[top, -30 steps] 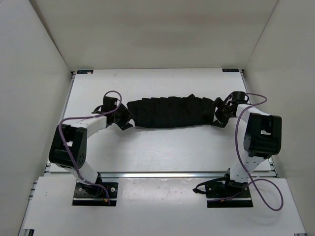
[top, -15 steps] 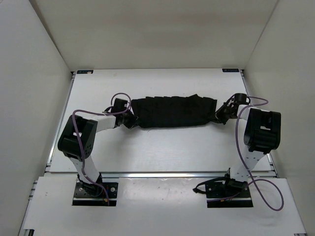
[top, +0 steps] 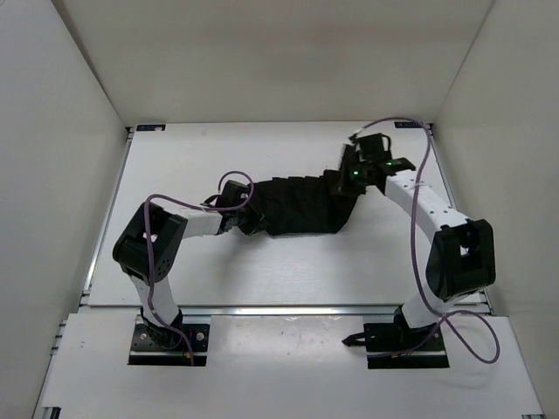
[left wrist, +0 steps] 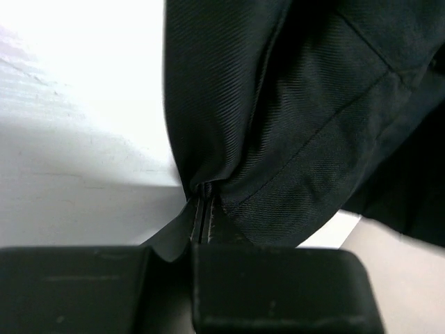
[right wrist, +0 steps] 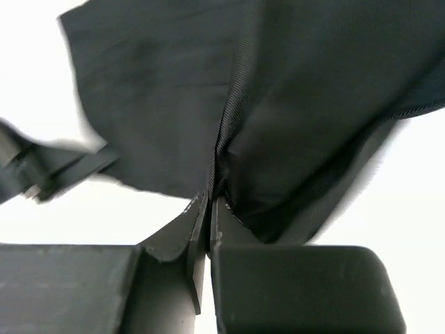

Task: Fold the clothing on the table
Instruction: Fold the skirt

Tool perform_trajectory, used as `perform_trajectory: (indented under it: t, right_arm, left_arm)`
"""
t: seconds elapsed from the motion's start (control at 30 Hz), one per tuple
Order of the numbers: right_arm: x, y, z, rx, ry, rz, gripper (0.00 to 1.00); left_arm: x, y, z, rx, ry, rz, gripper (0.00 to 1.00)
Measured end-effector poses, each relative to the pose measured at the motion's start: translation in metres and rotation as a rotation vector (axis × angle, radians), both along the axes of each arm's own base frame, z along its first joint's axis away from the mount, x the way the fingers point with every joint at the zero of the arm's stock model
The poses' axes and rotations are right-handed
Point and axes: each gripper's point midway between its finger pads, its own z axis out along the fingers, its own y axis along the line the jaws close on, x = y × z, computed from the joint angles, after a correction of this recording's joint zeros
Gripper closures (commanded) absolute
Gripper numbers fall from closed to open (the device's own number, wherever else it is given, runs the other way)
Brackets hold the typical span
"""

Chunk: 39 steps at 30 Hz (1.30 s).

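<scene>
The black clothing (top: 301, 205) lies bunched across the middle of the white table (top: 262, 262). My left gripper (top: 251, 218) is shut on its left end, low near the tabletop; in the left wrist view the fabric (left wrist: 292, 118) is pinched between the fingertips (left wrist: 203, 198). My right gripper (top: 349, 175) is shut on the right end and holds it lifted toward the back of the table. In the right wrist view the cloth (right wrist: 278, 97) hangs from the closed fingertips (right wrist: 210, 200).
White walls enclose the table on the left, back and right. A purple cable (top: 415, 205) loops along the right arm and another (top: 175, 202) along the left arm. Metal rails (top: 288, 308) edge the table's near side.
Both grippers closed on the garment's ends. The right gripper lifted its end and carried it left and toward the back; the left gripper moved right, so the garment is shorter and bunched.
</scene>
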Motion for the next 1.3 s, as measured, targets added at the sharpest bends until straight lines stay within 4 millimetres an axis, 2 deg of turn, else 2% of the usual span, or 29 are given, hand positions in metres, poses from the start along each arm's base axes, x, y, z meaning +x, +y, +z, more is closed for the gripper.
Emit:
perform_trajectory:
  t: [0.07, 0.13, 0.23, 0.37, 0.47, 0.57, 0.77, 0.87, 0.97, 1.03, 1.17, 1.23, 1.3]
  right_arm:
    - [-0.012, 0.041, 0.007, 0.017, -0.005, 0.096, 1.00]
    - [-0.020, 0.074, 0.010, 0.033, 0.006, 0.172, 1.00]
    - [-0.022, 0.123, 0.011, 0.054, 0.023, 0.277, 1.00]
    - [-0.022, 0.178, -0.007, 0.056, 0.083, 0.389, 1.00]
    - [-0.026, 0.200, -0.027, 0.047, 0.146, 0.443, 1.00]
    - [-0.033, 0.207, -0.042, 0.040, 0.219, 0.488, 1.00]
    - [-0.035, 0.212, -0.058, -0.027, 0.256, 0.527, 1.00]
    - [-0.044, 0.215, -0.068, -0.070, 0.258, 0.544, 1.00]
    - [-0.054, 0.216, -0.081, -0.110, 0.268, 0.572, 0.98]
    - [-0.059, 0.217, -0.092, -0.141, 0.276, 0.589, 0.93]
    - [-0.066, 0.220, -0.115, -0.226, 0.278, 0.622, 0.74]
    - [-0.068, 0.223, -0.111, -0.260, 0.256, 0.635, 0.62]
    - [-0.068, 0.219, -0.109, -0.308, 0.249, 0.627, 0.40]
  left_arm:
    - [0.001, -0.001, 0.001, -0.003, -0.003, 0.002, 1.00]
    - [0.001, 0.000, 0.001, -0.004, -0.004, 0.005, 1.00]
    - [0.002, 0.000, 0.001, -0.005, -0.006, 0.005, 1.00]
    - [0.002, 0.001, 0.001, 0.000, -0.012, 0.000, 1.00]
    - [0.002, 0.005, -0.002, -0.002, -0.020, -0.004, 1.00]
    - [0.000, 0.010, -0.003, -0.039, -0.026, -0.007, 1.00]
    - [0.001, 0.017, -0.003, -0.055, -0.032, -0.031, 1.00]
    - [0.001, 0.019, -0.003, -0.049, -0.040, -0.052, 0.94]
    - [0.000, 0.024, -0.004, -0.056, -0.032, -0.069, 0.85]
    - [0.000, 0.027, -0.005, -0.061, -0.028, -0.080, 0.74]
    - [-0.001, 0.027, -0.004, -0.090, -0.018, -0.105, 0.67]
    - [0.000, 0.027, -0.003, -0.094, -0.020, -0.110, 0.64]
    - [0.000, 0.030, -0.001, -0.096, -0.017, -0.106, 0.61]
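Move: The right hand holds the skirt's right end well up off the table; the left end, where it is to be taken, lies about 25 cm to its left, 6 cm nearer the bases and 13 cm below. The skirt's lying middle is some 12 cm to its left, level fore and aft, 13 cm below. The left hand already pinches that left end right between its fingertips, with the skirt's middle about 14 cm to its right and 6 cm ahead. The right hand swings its pinched end of the skirt fast to the left across the lying part, some 20 cm at nearly the same height at first, then lowers it about 11 cm while easing back roughly 7 cm to come down beside the left gripper, the wrist turning about 35 degrees counter-clockwise and the fingers opening at the end. The left hand keeps the left end pinched low at the table while the other end comes over, shifts only about 3 cm to the left, and then opens its fingers partway too. ##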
